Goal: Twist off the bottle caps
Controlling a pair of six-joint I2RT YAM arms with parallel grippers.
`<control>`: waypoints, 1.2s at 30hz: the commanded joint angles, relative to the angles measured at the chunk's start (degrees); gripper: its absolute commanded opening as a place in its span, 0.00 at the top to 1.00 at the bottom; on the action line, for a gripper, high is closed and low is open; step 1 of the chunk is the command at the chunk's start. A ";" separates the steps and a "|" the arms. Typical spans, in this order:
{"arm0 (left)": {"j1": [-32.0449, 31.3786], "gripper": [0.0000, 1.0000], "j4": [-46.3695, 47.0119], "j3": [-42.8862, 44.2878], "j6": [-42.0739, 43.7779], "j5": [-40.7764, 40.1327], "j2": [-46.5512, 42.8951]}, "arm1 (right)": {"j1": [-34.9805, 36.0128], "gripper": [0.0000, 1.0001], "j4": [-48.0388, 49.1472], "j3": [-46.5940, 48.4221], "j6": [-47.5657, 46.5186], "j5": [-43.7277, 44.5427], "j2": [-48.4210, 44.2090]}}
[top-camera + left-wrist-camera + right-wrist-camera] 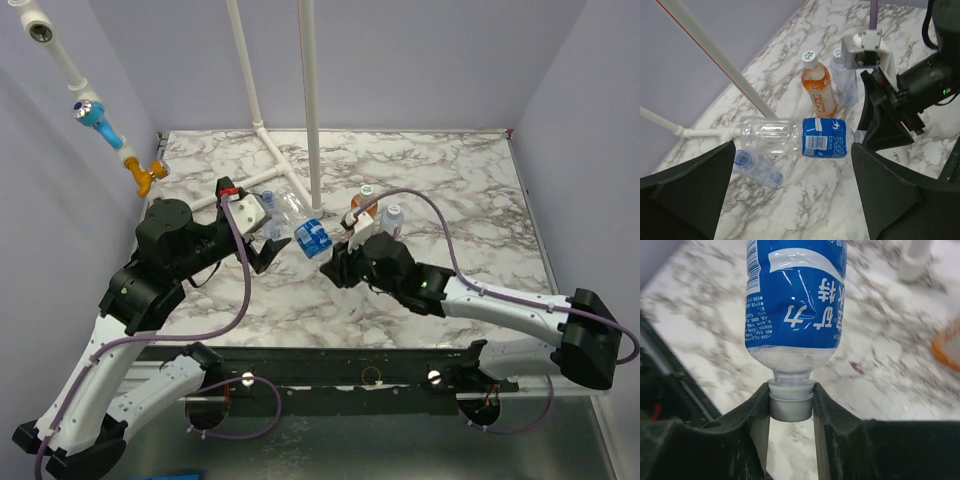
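Observation:
A clear bottle with a blue label (pixel 824 137) is held tilted above the marble table (pixel 470 190). Its white cap (pixel 790 402) sits squeezed between the fingers of my right gripper (pixel 790 410), which is shut on it. In the top view this bottle (pixel 305 232) is between both grippers. My left gripper (pixel 792 200) hovers open just to the left of the bottle, holding nothing. An orange bottle (pixel 819 92) with a white cap (pixel 810 56) and a clear bottle (pixel 845 80) stand upright behind. A small bluish bottle (pixel 759 167) lies near the left finger.
A white pipe frame (pixel 310 100) rises from the back of the table, and one slanted pipe (pixel 715 55) runs close behind the lying bottle. Purple walls close in the left, back and right sides. A valve fitting (pixel 100 125) hangs at the upper left.

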 commanded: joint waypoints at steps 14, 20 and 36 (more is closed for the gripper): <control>0.30 0.01 -0.34 -9.27 63.04 14.04 -11.30 | 0.06 0.75 -30.57 34.32 -14.40 -24.82 1.94; 0.31 0.01 -1.18 -7.64 62.75 12.78 -10.06 | 0.06 0.80 -38.60 39.59 -18.77 -24.86 4.73; 0.30 0.02 -15.94 -0.71 64.60 5.97 0.54 | 0.73 0.80 -45.46 47.94 -29.19 -20.57 9.46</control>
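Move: The right hand already holds the blue-labelled bottle by its cap; the bottle's middle lies about 8 cm ahead, 5 cm left and 2 cm above that hand. From the empty left hand the bottle's middle is roughly 9 cm ahead, 7 cm right and 18 cm below. An open bottle stands some 12 cm ahead of the left hand, straight on and 27 cm down. From the right hand, the orange bottle stands about 10 cm ahead, 6 cm right and 4 cm lower. Upward goes the right hand, quickly, some 15 cm with about 4 cm left and 3 cm back, turning about 30 degrees counter-clockwise and keeping its pinch on the cap, to bring the bottle to the left hand. The left hand, fingers staying wide, rises a little, then sinks past its start towards the bottle, rolling about 60 degrees with its left side rising so its fingers come round the body. ##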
